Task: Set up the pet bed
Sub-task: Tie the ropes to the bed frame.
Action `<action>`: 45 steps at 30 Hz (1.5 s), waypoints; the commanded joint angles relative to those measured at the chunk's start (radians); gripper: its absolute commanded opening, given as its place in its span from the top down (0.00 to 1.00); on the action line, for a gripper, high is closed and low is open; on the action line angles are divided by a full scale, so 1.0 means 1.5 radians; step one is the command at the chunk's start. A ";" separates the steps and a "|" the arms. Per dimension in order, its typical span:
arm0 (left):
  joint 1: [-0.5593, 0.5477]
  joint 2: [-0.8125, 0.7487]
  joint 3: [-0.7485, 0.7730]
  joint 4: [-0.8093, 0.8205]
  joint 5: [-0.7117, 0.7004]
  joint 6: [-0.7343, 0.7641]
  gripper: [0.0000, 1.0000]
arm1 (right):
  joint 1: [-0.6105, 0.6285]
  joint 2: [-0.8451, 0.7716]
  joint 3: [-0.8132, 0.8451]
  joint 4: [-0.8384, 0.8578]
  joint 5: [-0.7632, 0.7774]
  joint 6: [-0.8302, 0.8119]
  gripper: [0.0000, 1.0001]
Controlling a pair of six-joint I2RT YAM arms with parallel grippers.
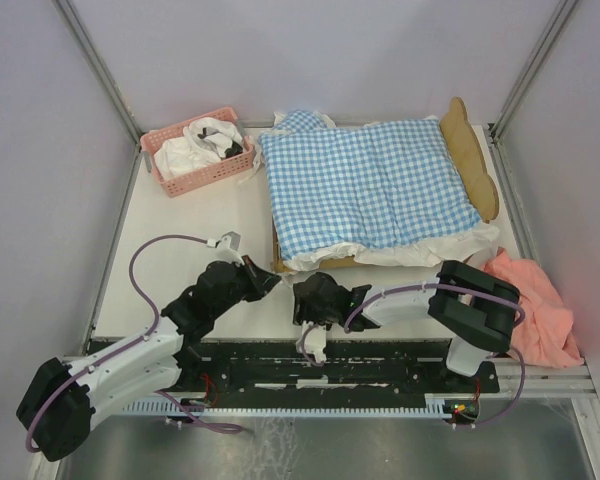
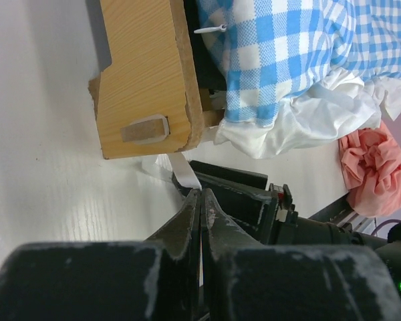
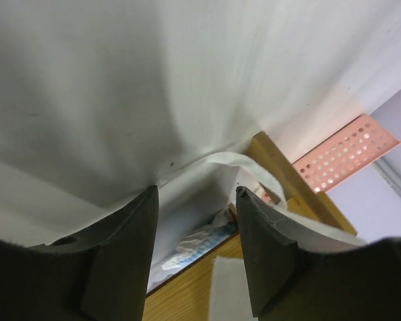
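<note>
The pet bed point(image 1: 477, 160) lies on the table with its wavy wooden headboard at the right. Blue-white gingham bedding point(image 1: 365, 185) covers it. Both grippers sit at its near left corner. My left gripper point(image 1: 270, 281) point(image 2: 202, 192) is shut. A white strap point(image 2: 182, 168) from under the wooden end board point(image 2: 144, 73) reaches its tips, and I cannot tell whether it is pinched. My right gripper point(image 1: 306, 300) point(image 3: 197, 190) is open, and its jaws point at the frame's corner point(image 3: 187, 301). A white strap loop point(image 3: 254, 166) curls just past them, held by neither.
A pink basket point(image 1: 198, 150) point(image 3: 341, 152) with white and dark cloth stands at the back left. A crumpled pink cloth point(image 1: 535, 305) point(image 2: 374, 170) lies at the near right table edge. White fabric point(image 1: 450, 243) spills out from under the gingham bedding.
</note>
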 commanded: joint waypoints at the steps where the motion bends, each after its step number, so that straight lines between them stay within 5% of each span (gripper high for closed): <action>1: 0.007 0.009 0.038 0.002 0.013 0.004 0.97 | -0.004 0.045 0.049 -0.012 -0.043 -0.103 0.41; 14: 0.014 0.018 0.041 0.010 0.005 0.008 0.97 | 0.023 0.108 0.093 0.057 -0.161 -0.002 0.42; 27: 0.015 0.025 0.037 0.021 0.005 0.008 0.97 | 0.024 0.158 0.179 -0.134 -0.094 -0.011 0.59; 39: 0.015 0.016 0.033 0.024 0.003 0.001 0.97 | 0.041 0.198 0.271 -0.308 0.010 -0.036 0.57; 41: 0.015 0.014 0.033 0.022 0.002 0.000 0.97 | 0.046 0.207 0.283 -0.326 0.021 -0.032 0.61; 45: 0.015 0.009 0.032 0.020 0.002 0.000 0.97 | 0.048 0.212 0.293 -0.330 0.026 -0.022 0.90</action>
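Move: To the right hand's left, roughly 6 cm away and 1 cm farther out, is the rope's loose tail, about a centimetre below the fingertips. The bed frame's near-left corner stands some 5 cm ahead, 4 cm left and 2 cm higher; the checked cover's near-left corner is about 7 cm ahead, 1 cm left and 5 cm above. From the left hand, the tail is some 2 cm ahead, 1 cm left and 6 cm below. Sweeping low to the left with open fingers, the right hand passes beneath the strand that the left fingers still keep pinched, about 7 cm in all. It bows back some 2 cm on the way, then comes forward again, sinking about a centimetre and rolling slightly as its fingers close on the rope's loose tail. The left hand stays practically in place. ##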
